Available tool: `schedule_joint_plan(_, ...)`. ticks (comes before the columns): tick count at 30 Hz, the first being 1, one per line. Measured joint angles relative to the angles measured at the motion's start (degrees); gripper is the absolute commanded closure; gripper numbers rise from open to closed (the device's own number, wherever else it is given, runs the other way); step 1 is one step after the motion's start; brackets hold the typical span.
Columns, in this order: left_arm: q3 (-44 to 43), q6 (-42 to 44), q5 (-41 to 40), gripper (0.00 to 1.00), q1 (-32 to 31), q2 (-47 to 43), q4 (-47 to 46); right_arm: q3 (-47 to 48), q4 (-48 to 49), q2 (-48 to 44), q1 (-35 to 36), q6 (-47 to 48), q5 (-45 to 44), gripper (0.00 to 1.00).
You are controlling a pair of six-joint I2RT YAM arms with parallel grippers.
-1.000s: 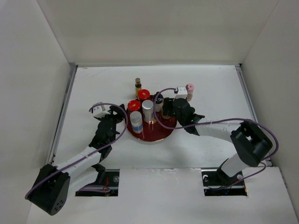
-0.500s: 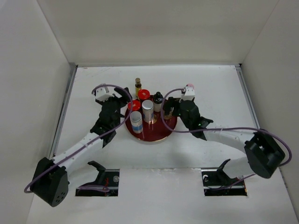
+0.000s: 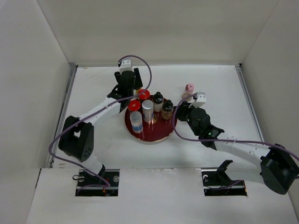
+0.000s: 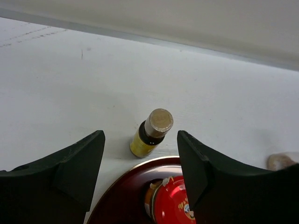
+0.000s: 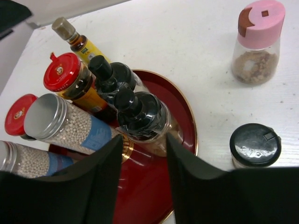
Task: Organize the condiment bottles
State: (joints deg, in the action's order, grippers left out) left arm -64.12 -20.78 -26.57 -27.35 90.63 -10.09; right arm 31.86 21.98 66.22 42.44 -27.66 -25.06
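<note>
The dark red tray (image 3: 154, 134) holds two red-lidded jars (image 3: 134, 105), two silver-white cylinders (image 3: 148, 110) and two black-capped bottles (image 3: 167, 108). My right gripper (image 5: 142, 182) is open and empty, raised at the tray's right edge just short of the nearer black-capped bottle (image 5: 140, 116). A pink-capped bottle (image 5: 259, 42) and a short black-lidded jar (image 5: 254, 144) stand on the table to its right. My left gripper (image 4: 140, 158) is open and empty behind the tray; the slim yellow-labelled bottle (image 4: 152, 133) stands on the table just ahead, between its fingers. A red lid (image 4: 175, 203) lies below.
The white back wall (image 4: 187, 18) rises close behind the yellow-labelled bottle. White side walls (image 3: 32, 93) enclose the table. The left arm (image 3: 100, 112) stretches along the tray's left side. The pink-capped bottle (image 3: 189, 88) stands right of the tray.
My left arm has swung from the tray's left side to behind it, at the yellow-labelled bottle. My right gripper has drawn back rightward, leaving a black-capped bottle on the tray.
</note>
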Motion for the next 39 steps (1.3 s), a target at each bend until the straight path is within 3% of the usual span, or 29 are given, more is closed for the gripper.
schedule_joint_plan(7,-11.5,4.8,1.9,0.40,0.3,9.8,6.9,0.0,0.8,0.0,0.0,-0.5,1.2,0.31)
schedule_joint_plan(24,-15.2,8.4,1.8,0.56,0.0,17.0,9.3,0.0,1.7,0.8,0.0,-0.1,1.6,0.27)
schedule_joint_plan(32,-16.5,9.3,2.4,0.75,0.2,18.1,9.0,0.0,2.1,1.3,0.1,0.2,1.9,0.28)
schedule_joint_plan(39,-15.0,9.7,1.8,0.80,1.3,17.0,7.9,0.0,2.1,1.3,0.3,0.3,2.0,0.27)
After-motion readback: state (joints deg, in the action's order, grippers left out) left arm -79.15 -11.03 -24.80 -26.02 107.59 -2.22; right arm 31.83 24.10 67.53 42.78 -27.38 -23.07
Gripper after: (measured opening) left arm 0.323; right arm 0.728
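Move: Standing just off the tray's far rim, the small yellow-label bottle has its middle about 5 cm ahead of the left hand, 2 cm to its right and 11 cm below. The far red-lidded jar is roughly 6 cm nearer than the bottle and 3 cm right of it; the near red-lidded jar lies about 5 cm back from the left hand, level sideways. From the right hand, the yellow-label bottle is some 15 cm ahead and 17 cm left. Reaching forward about 4 cm and slightly right, then mostly straight down, some 6 cm lower in all, the left hand tips its fingers about 10 degrees further down and rolls its left side up; the open fingers close around the yellow-label bottle's cap and pinch it, easing about 1 cm left at the end. The right hand stays beside the tray, opening its fingers wider on nothing. ##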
